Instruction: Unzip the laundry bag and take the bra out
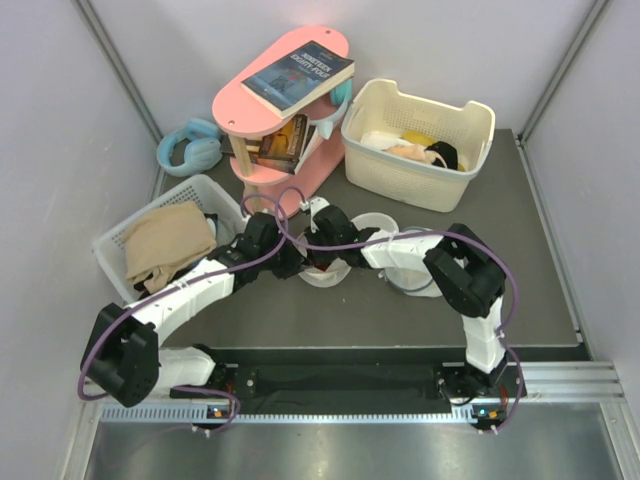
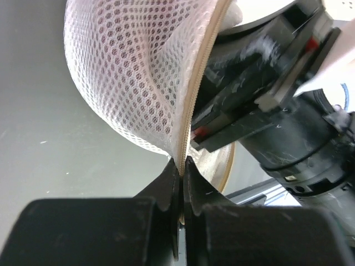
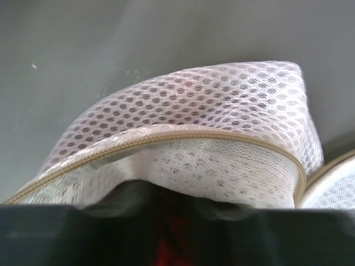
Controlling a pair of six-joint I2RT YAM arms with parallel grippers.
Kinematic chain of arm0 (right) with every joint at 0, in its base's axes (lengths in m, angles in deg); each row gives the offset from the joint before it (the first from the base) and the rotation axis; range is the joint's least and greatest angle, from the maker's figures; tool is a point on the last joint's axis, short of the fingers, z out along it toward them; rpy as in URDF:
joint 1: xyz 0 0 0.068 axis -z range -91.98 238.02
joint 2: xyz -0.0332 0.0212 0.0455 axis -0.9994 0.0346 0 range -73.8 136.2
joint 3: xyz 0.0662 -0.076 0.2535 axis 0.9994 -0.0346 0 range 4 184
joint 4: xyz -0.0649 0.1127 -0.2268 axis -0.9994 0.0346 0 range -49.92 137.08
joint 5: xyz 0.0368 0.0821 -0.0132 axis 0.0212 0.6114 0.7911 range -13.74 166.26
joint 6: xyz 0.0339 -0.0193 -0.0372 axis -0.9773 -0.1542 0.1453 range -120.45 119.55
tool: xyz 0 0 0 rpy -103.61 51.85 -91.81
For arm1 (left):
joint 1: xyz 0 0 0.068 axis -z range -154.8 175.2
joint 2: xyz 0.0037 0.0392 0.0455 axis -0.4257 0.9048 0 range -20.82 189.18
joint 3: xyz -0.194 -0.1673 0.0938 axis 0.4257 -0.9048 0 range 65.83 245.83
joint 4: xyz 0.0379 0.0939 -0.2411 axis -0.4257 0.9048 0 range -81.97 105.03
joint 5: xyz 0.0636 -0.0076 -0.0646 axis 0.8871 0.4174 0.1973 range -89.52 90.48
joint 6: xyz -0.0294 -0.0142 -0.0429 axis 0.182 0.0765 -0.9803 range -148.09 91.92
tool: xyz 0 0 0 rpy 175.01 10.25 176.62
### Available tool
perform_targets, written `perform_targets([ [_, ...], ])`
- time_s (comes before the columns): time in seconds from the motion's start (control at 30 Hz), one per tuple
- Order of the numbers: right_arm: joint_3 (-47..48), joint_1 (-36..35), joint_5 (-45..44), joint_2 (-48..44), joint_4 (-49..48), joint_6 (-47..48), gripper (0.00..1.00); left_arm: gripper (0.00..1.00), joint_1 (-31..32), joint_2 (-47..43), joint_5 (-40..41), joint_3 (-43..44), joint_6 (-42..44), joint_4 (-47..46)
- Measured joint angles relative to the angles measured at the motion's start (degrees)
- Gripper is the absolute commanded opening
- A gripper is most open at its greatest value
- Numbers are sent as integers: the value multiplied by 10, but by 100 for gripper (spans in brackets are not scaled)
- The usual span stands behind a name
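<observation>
The laundry bag (image 1: 325, 272) lies mid-table between both arms, its cream mesh (image 2: 133, 83) pulled up off the table. My left gripper (image 2: 182, 166) is shut on the bag's beige zipper edge (image 2: 191, 111), and in the top view it (image 1: 303, 262) sits at the bag's left. In the right wrist view the bag's mesh flap (image 3: 222, 111) arches over the opening. My right gripper (image 3: 173, 221) reaches in under that flap, and a strip of the dark red bra (image 3: 172, 246) shows pinched between its dark fingers. The bra's other parts are hidden inside.
A cream basket (image 1: 470, 125) with clothes stands at the back right. A pink shelf (image 1: 300, 165) with books is at the back centre, blue headphones (image 1: 190, 145) beside it. A white basket (image 1: 215, 195) holding tan cloth sits left. Another round white bag (image 1: 378, 222) lies partly under the right arm.
</observation>
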Motion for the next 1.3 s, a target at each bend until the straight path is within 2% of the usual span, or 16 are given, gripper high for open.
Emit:
perform_targets([
  [0.03,0,-1,-5,2,-2,-2,0,0,1,0,-4,0,-1,-3],
  [0.27,-20,8,15,-21,-5,-13,0,0,1,0,-4,0,-2,-2],
  [0.5,-78,52,79,-159,-4,-34,0,0,-5,0,22,2,-3,25],
  [0.67,-85,78,121,-230,-8,-49,0,0,-8,5,26,14,-2,32],
  [1.03,-116,108,198,-304,4,-78,0,0,-15,18,26,26,-1,43],
  [1.3,-138,111,261,-309,-17,-92,0,0,-31,40,25,43,7,45],
])
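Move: The red bra lies bunched in the upright laundry bag right between the right fingers, its middle about 1 cm to their right and 1 cm lower. The bag's zip edge in the left fingers is some 3 cm left, 1 cm back and 6 cm above the right hand; the open lid lies about 13 cm right, 5 cm ahead and 2 cm higher. From the left hand, the bra is about 4 cm right, level fore and aft, and 7 cm down. The right fingers finish closing on the bra deep in the bag, pinching its strap, then pull it up some 16 cm out through the mouth while moving about 5 cm right and afterwards 5 cm back, the wrist rolling nearly 30 degrees so the fingertips swing up from pointing down towards pointing left. The left hand stays shut on the zip edge, holding the bag against the pull and drifting 2 to 3 cm forward and left. ##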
